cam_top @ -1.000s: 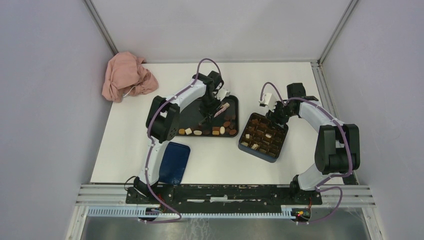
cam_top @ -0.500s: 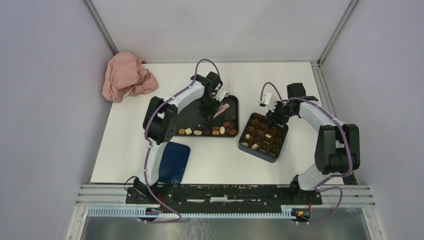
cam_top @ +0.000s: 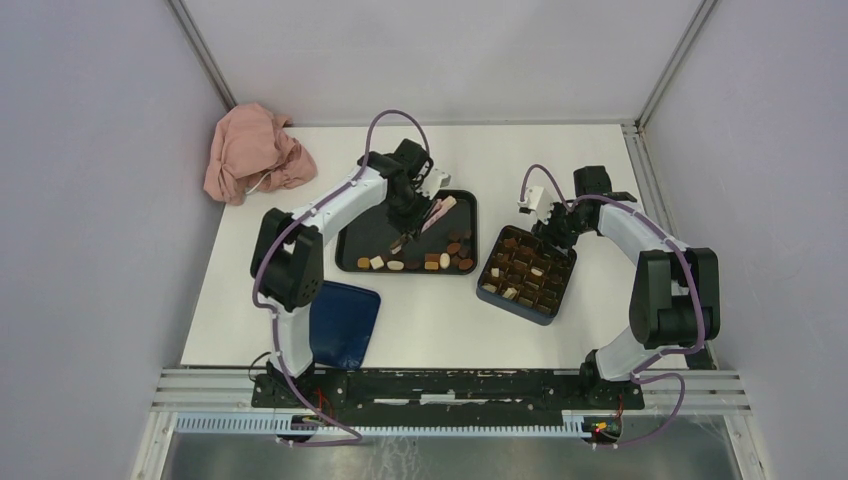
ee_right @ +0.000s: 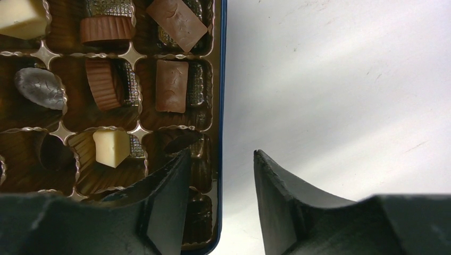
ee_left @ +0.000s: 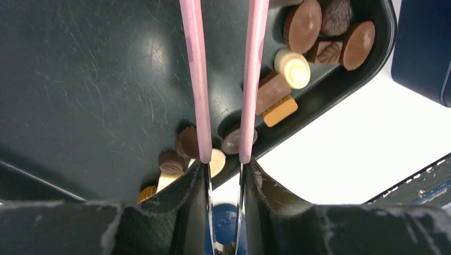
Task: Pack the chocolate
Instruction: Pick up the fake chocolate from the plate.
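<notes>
The chocolate (cam_top: 440,260) lies in a row along the near edge of a black tray (cam_top: 370,225); in the left wrist view I see brown, tan and white pieces (ee_left: 291,67) at the tray's rim. My left gripper (cam_top: 405,215) (ee_left: 223,170) is shut on the pink tongs (ee_left: 197,79), whose two arms run out over the tray with a gap between them; their tips are out of view. More chocolate (ee_right: 171,85) sits in cells of the dark blue box (cam_top: 510,300). My right gripper (cam_top: 553,225) (ee_right: 220,159) is open, straddling the box's blue wall (ee_right: 221,79).
A dark blue lid (cam_top: 344,325) lies near the left arm's base. A crumpled pink cloth (cam_top: 255,152) sits at the far left corner. Grey walls close in the table on three sides.
The left arm's elbow has swung out to the left, and its gripper with the tongs has shifted slightly toward the tray's far left. The right arm has not moved.
</notes>
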### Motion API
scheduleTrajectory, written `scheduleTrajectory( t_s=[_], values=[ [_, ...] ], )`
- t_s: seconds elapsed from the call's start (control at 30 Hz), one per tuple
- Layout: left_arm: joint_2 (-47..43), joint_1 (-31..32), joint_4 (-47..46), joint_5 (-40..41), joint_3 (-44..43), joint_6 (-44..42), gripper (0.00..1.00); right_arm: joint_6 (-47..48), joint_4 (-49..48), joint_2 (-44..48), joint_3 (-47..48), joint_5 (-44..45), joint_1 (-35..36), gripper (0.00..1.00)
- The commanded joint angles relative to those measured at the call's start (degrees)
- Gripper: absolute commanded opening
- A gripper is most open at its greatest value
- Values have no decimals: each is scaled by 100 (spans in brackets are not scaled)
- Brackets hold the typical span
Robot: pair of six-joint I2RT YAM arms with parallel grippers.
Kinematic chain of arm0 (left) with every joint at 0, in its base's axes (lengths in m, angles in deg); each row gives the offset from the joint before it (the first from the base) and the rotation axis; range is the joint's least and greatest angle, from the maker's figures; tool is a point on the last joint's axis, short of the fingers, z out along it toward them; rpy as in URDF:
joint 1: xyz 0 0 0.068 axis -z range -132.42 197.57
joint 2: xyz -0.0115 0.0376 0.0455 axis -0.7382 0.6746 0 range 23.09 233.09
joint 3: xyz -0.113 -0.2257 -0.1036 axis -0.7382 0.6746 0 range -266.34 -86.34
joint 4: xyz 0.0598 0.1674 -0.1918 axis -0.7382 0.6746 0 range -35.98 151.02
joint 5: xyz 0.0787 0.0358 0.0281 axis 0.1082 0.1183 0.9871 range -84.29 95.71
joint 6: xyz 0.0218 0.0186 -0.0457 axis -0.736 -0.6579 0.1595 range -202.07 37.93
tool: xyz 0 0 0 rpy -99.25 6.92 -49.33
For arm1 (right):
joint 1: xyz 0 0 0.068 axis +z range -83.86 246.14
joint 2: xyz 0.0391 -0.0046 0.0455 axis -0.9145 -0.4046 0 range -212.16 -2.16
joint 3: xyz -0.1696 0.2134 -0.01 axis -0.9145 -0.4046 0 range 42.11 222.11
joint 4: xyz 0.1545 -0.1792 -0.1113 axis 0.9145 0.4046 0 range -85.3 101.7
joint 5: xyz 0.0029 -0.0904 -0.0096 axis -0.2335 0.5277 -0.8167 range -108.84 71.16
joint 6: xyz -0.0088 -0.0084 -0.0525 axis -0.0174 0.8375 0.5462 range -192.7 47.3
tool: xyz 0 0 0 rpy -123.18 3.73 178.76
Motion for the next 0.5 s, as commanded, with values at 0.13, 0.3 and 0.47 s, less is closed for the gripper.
scheduleTrajectory(
  t_s=[0.13,0.3,0.47],
  values=[
    [-956,2,-446,-622,782,364,2,125,231,-26,278,-197,9,30],
    [-1545,11,-657,-1098,1313,491,2,117,168,236,259,-324,9,12],
    [-2054,161,-970,-1495,1840,647,2,33,-6,640,168,-358,8,4]
  ],
)
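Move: I still hold the tongs in my left hand; from it the box's middle lies some 22 cm right and 9 cm back, about 7 cm below. The tray's near row sits 7 cm back and 8 cm down: white oval about 5 cm left, dark oval 1 cm left, caramel 3 cm right. My right hand's open fingers straddle the box's far wall near its right corner, the box's middle about 6 cm back, 7 cm left and 3 cm below. I draw the tongs back with my left hand, about 6 cm, from above the tray's middle to its near row, climbing some 3 cm in the later part and tilting about 10 degrees so the fingers point more to my right; my squeeze stays the same. Meanwhile my right hand stays nearly in place and shuts its fingers, pinching the box's far wall. ##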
